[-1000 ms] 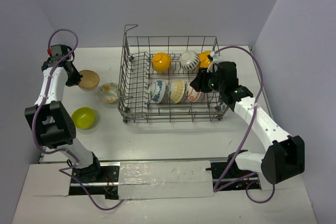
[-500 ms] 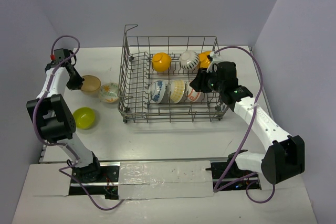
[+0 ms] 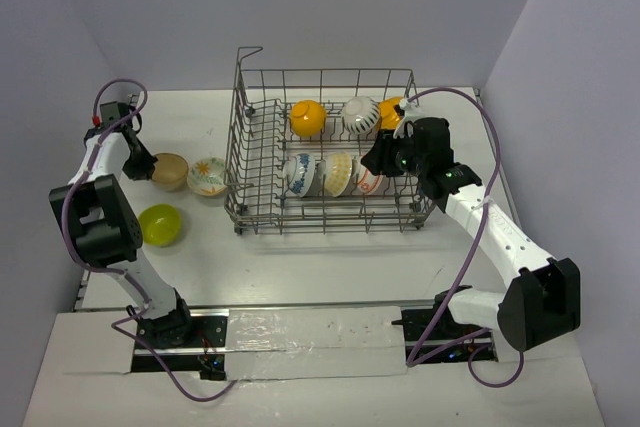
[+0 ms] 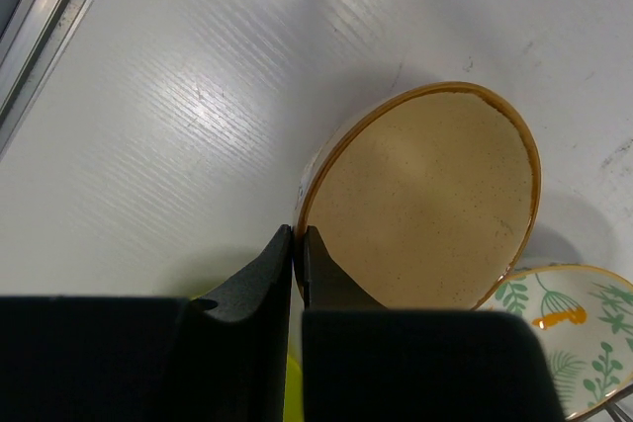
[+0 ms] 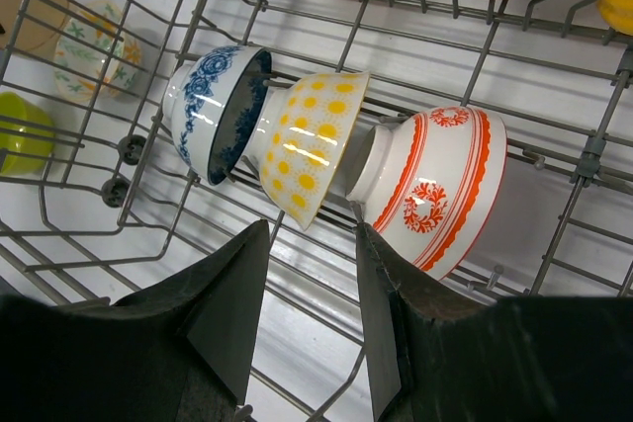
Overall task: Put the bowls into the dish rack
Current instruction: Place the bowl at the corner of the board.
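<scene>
My left gripper [image 4: 298,241] is shut on the rim of the tan bowl [image 4: 425,205], which appears tilted at the table's left [image 3: 170,171]. A floral bowl [image 3: 208,176] touches it on the right, and a lime green bowl [image 3: 159,224] sits nearer. The dish rack [image 3: 320,225] holds two orange bowls [image 3: 307,118] [image 3: 391,112], a white striped bowl [image 3: 359,115], a blue-patterned bowl [image 5: 213,111], a yellow-dotted bowl [image 5: 307,140] and a red-and-white bowl [image 5: 435,185]. My right gripper [image 5: 312,234] hangs open and empty over the rack's near right part.
The rack's raised corner handle [image 3: 248,52] stands at its far left. Rows of upright tines [image 5: 554,244] surround the right gripper. Grey walls close in the back and both sides. The arm bases' rail [image 3: 300,332] runs along the near edge.
The left wrist has swung left and the tan bowl in its grip has shifted slightly toward the near side. The right arm has not moved.
</scene>
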### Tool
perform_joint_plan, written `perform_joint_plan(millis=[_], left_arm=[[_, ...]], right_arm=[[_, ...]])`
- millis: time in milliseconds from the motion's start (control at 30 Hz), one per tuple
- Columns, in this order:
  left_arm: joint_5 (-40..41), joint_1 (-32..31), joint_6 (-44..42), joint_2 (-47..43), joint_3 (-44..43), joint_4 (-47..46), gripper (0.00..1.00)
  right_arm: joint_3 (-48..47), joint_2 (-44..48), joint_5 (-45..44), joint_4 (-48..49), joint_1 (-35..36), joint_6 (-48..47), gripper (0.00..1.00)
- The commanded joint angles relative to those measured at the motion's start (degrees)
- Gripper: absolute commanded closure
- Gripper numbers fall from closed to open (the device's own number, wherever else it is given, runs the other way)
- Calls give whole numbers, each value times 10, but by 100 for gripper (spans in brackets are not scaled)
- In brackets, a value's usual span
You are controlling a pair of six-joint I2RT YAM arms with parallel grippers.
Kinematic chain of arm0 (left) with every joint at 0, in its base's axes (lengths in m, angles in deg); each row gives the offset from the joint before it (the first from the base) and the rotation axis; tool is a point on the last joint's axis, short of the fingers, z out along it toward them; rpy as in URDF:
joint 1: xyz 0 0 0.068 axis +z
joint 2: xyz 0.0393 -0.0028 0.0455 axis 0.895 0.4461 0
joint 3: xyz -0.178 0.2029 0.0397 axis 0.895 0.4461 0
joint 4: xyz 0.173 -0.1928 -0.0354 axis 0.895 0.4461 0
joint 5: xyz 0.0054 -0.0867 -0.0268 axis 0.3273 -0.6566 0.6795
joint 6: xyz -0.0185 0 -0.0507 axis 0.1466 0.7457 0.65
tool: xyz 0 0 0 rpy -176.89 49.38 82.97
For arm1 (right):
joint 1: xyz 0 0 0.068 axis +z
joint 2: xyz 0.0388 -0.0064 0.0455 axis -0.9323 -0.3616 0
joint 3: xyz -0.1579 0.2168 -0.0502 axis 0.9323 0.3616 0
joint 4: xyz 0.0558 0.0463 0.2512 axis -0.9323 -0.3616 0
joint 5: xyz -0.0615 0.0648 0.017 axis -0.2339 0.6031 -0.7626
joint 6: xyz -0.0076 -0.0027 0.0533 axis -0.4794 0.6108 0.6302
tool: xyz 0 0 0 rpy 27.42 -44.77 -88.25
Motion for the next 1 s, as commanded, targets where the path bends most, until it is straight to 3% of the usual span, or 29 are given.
perform_joint_plan(millis=[0,333,867,967], left_arm=[[4,5,11,0,-1,-32,100],[6,12,15,5,13,-40,93],[12,12,21,4,17,-34,63],[11,12,17,5,13,-31,62]], right_arm=[[-14,12,-2,9,6,-8,52],[-15,14,-5,7,9,-9,52],[-13,20,-13,3,11,-11,52],[-13,20,-12,3,12,-11,52]])
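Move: The left hand holds the beige bowl by its left rim just off the table; its landing spot is centred some 4 cm to the right, about level fore and aft, and 4 cm below. The flowered bowl is about 15 cm to the hand's right and 1 cm back; the green bowl is 14 cm back and 2 cm right. From the idle right hand, that spot lies roughly 52 cm left, 3 cm back and 15 cm below. The left hand lowers the beige bowl about 1 cm while easing left, then opens its fingers around the rim. ##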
